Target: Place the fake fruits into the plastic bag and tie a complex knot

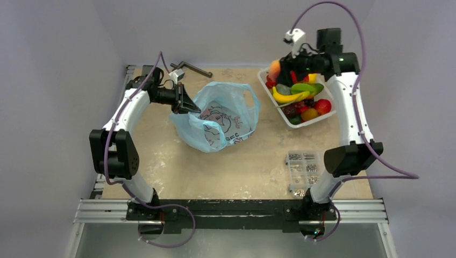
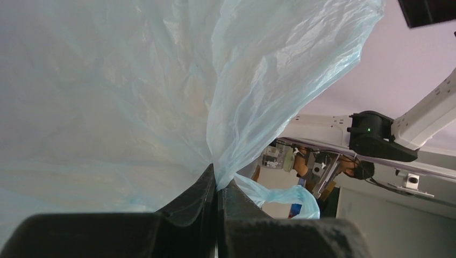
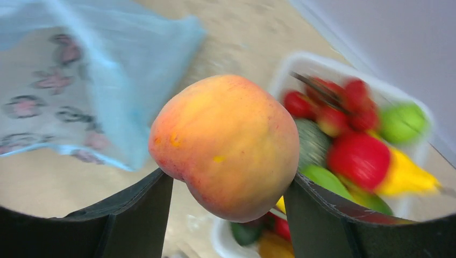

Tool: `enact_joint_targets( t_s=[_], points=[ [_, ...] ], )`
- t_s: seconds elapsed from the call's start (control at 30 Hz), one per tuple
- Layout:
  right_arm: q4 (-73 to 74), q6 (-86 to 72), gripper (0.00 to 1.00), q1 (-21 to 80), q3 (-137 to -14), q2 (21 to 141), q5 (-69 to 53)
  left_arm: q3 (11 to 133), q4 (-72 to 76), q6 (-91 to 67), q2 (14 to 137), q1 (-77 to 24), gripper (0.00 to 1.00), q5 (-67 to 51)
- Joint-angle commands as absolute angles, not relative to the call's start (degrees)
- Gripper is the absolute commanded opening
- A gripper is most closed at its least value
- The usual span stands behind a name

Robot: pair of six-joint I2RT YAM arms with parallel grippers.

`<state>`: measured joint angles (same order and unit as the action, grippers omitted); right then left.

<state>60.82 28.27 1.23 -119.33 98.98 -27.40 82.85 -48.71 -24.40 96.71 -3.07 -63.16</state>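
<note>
The light-blue plastic bag [image 1: 221,121] lies mid-table, mouth open, its white printed patch facing up. My left gripper [image 1: 189,104] is shut on the bag's left rim; in the left wrist view the film [image 2: 161,97] rises from between the closed fingers [image 2: 200,193]. My right gripper [image 1: 279,69] is shut on an orange-red peach [image 3: 228,145], also visible from above [image 1: 275,70], and holds it over the left end of the white tray [image 1: 294,123]. The tray holds the other fake fruits: a yellow banana [image 1: 290,97], green, red and orange pieces, dark grapes [image 1: 290,110].
A clear box of metal screws [image 1: 303,172] sits near the right arm's base. A dark metal tool [image 1: 191,68] lies at the table's back edge. The bag shows blurred at the upper left of the right wrist view [image 3: 102,75].
</note>
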Motion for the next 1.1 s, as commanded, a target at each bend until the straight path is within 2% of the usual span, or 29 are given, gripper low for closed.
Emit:
enact_joint_targets(
  t_s=[0.0, 0.23, 0.37, 0.47, 0.6, 0.67, 0.73, 0.8, 0.87, 1.07],
  points=[
    [58.7, 26.2, 0.21, 14.3, -115.6, 94.4, -39.7, 85.2, -47.9, -24.8, 97.9, -3.1, 0.0, -66.9],
    [44.8, 28.3, 0.2, 31.5, -102.6, 93.8, -32.1, 84.3, -48.3, -24.6, 97.8, -3.1, 0.0, -69.2],
    [34.3, 29.3, 0.19, 35.5, -95.3, 95.2, -24.2, 84.1, -48.1, -24.7, 97.7, -3.1, 0.0, -70.7],
    [29.3, 30.1, 0.23, 37.1, -93.0, 98.3, -19.7, 84.0, -47.1, -25.5, 97.6, -3.1, 0.0, -71.8],
    [25.0, 29.8, 0.48, 37.3, -91.1, 100.0, -17.9, 84.5, -47.1, -25.5, 97.9, -3.1, 0.0, -72.3],
    [23.8, 29.7, 0.68, 37.5, -89.9, 99.9, -18.2, 84.5, -47.2, -25.8, 98.3, -3.1, 0.0, -72.4],
    [24.5, 29.7, 0.82, 37.5, -89.9, 99.5, -18.9, 84.7, -47.3, -25.9, 98.6, -3.1, 0.0, -72.3],
    [25.9, 27.4, 0.92, 37.4, -90.4, 97.9, -21.0, 85.0, -47.5, -25.7, 98.9, -3.1, 0.0, -72.0],
    [27.9, 25.1, 0.98, 36.9, -91.6, 95.4, -23.2, 85.2, -47.5, -25.6, 99.1, -3.0, 0.0, -71.8],
    [33.3, 17.0, 0.99, 31.7, -96.6, 88.0, -33.6, 84.9, -47.6, -25.7, 99.7, -3.0, 0.0, -71.3]
  ],
)
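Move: The peach is already in my right fingers, and the plastic bag's open middle lies about 29 cm to their left, some 7 cm back and 20 cm lower. The fruit basket sits roughly 6 cm ahead of my right hand, 6 cm to its right and 26 cm down. From my left hand, which pinches the bag's rim, that same bag middle is about 11 cm right, 4 cm ahead and 10 cm below. I swing the peach quickly left from above the basket to the bag's mouth, about 25 cm, drawing back some 10 cm on the way and turning the hand about 30 degrees counter-clockwise. Then I sink to about 15 cm below the start, easing slightly forward, open wide to let the peach go, and lift about 5 cm again. My left hand keeps the rim pinched and nearly still. ##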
